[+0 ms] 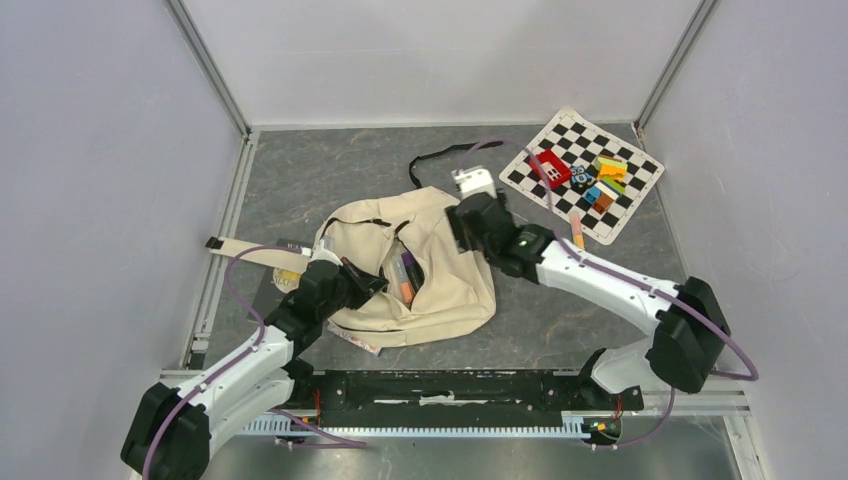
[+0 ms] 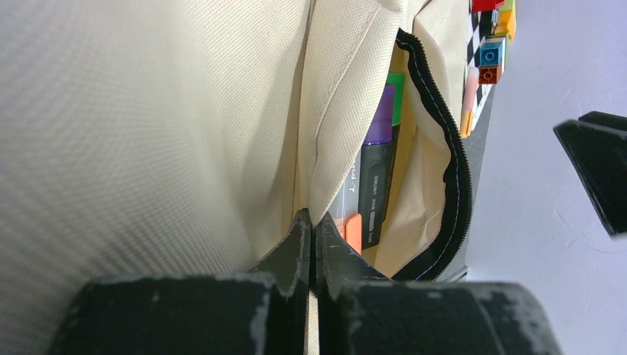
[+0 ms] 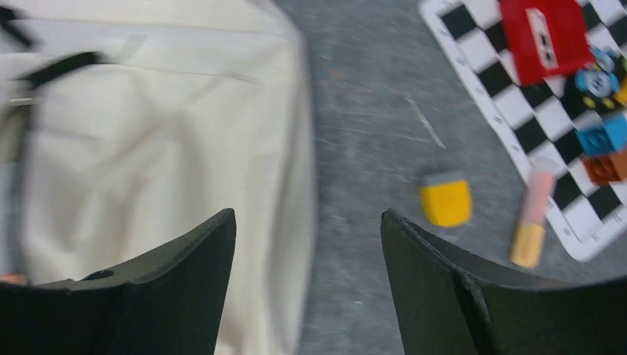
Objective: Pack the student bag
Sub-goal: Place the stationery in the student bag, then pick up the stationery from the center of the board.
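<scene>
The student bag (image 1: 440,290) is a cream canvas backpack lying flat in the middle of the table, with a black-zippered pocket (image 2: 446,140) gaping open. Inside the pocket are a purple-capped marker (image 2: 378,126) and an orange-tipped one (image 2: 354,231). My left gripper (image 1: 372,284) (image 2: 314,223) is shut on the cream fabric edge of that pocket. My right gripper (image 1: 462,226) (image 3: 307,220) hovers open over the bag's (image 3: 163,163) right edge, with nothing between its fingers.
A checkerboard mat (image 1: 537,177) (image 3: 484,81) at the back right carries a red block (image 3: 543,33) and several coloured bricks (image 1: 603,180). A pink marker (image 1: 577,233) (image 3: 534,222) and a yellow piece (image 3: 446,201) lie beside it. A black strap (image 1: 440,155) trails behind the bag.
</scene>
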### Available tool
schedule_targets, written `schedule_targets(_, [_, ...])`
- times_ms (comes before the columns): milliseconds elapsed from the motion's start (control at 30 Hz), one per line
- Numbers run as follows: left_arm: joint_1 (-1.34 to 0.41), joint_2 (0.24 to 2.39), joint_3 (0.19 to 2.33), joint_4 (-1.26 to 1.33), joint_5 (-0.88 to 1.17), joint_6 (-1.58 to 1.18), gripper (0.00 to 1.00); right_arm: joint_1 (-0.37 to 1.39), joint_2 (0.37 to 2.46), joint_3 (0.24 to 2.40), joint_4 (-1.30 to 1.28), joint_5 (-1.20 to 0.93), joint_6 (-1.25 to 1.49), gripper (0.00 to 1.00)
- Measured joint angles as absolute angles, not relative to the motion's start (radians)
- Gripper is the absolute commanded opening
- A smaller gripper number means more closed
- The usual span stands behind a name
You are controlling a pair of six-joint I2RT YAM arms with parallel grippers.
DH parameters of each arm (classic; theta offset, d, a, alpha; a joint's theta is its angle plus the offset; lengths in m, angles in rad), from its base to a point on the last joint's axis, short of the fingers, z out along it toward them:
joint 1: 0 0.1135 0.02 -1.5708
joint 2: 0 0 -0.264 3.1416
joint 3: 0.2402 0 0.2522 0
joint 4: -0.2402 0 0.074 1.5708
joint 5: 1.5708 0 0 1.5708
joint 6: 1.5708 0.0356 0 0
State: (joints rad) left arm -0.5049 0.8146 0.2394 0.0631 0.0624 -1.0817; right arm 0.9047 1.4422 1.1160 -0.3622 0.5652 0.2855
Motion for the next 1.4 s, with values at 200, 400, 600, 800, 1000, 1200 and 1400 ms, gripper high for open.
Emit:
schedule_targets(200, [-0.505, 0.813, 0.239, 0.062, 0.062, -1.082, 0.02, 0.603, 1.338, 0.963, -0.364, 0.492, 0.237, 0.77])
schedule_targets(400, [-0.5, 0.817, 0.239, 0.059, 0.065, -1.082, 0.02, 0.305, 1.323, 0.829, -0.34, 0.36, 0.199, 0.75])
schedule_targets(600, [-0.499, 0.818, 0.239, 0.059, 0.065, -1.082, 0.02, 0.072, 1.325, 0.76, -0.304, 0.244, 0.184, 0.74])
schedule_targets(800, [-0.498, 0.818, 0.239, 0.059, 0.067, -1.082, 0.02, -0.032, 1.389, 0.759, -0.27, 0.179, 0.166, 0.68])
schedule_targets(1000, [-0.498, 0.818, 0.239, 0.058, 0.067, -1.082, 0.02, -0.057, 1.471, 0.767, -0.265, 0.131, 0.139, 0.67])
schedule_targets(1200, [-0.495, 0.817, 0.239, 0.058, 0.072, -1.082, 0.02, -0.055, 1.53, 0.812, -0.262, 0.114, 0.124, 0.59])
schedule_targets(1400, [-0.494, 0.807, 0.239, 0.054, 0.073, -1.082, 0.02, -0.055, 1.587, 0.862, -0.257, 0.113, 0.113, 0.51])
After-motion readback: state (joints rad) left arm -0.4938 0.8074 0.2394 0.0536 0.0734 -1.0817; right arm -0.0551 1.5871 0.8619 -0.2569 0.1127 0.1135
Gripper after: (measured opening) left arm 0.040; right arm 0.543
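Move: Over at the right hand's far right lies the orange-tipped marker, about 29 cm right, 8 cm ahead and 16 cm below. The yellow block stands some 10 cm left of that marker and 2 cm nearer the robot; the chessboard's middle is roughly 16 cm beyond the marker and 3 cm farther right. The student bag's middle is level with this hand, about 13 cm left and 13 cm down. From the left hand, the marker lies about 16 cm ahead, 48 cm right and 7 cm down. Sweeping right from above the bag, past the yellow block, the empty right hand travels about 29 cm while sinking 15 cm, then edges forward over the marker's near, yellow end. It turns some 30 degrees clockwise, tips farther down, and late on narrows its still-open fingers. The left hand stays put, keeping its pinch on the bag's cloth beside the opening. ##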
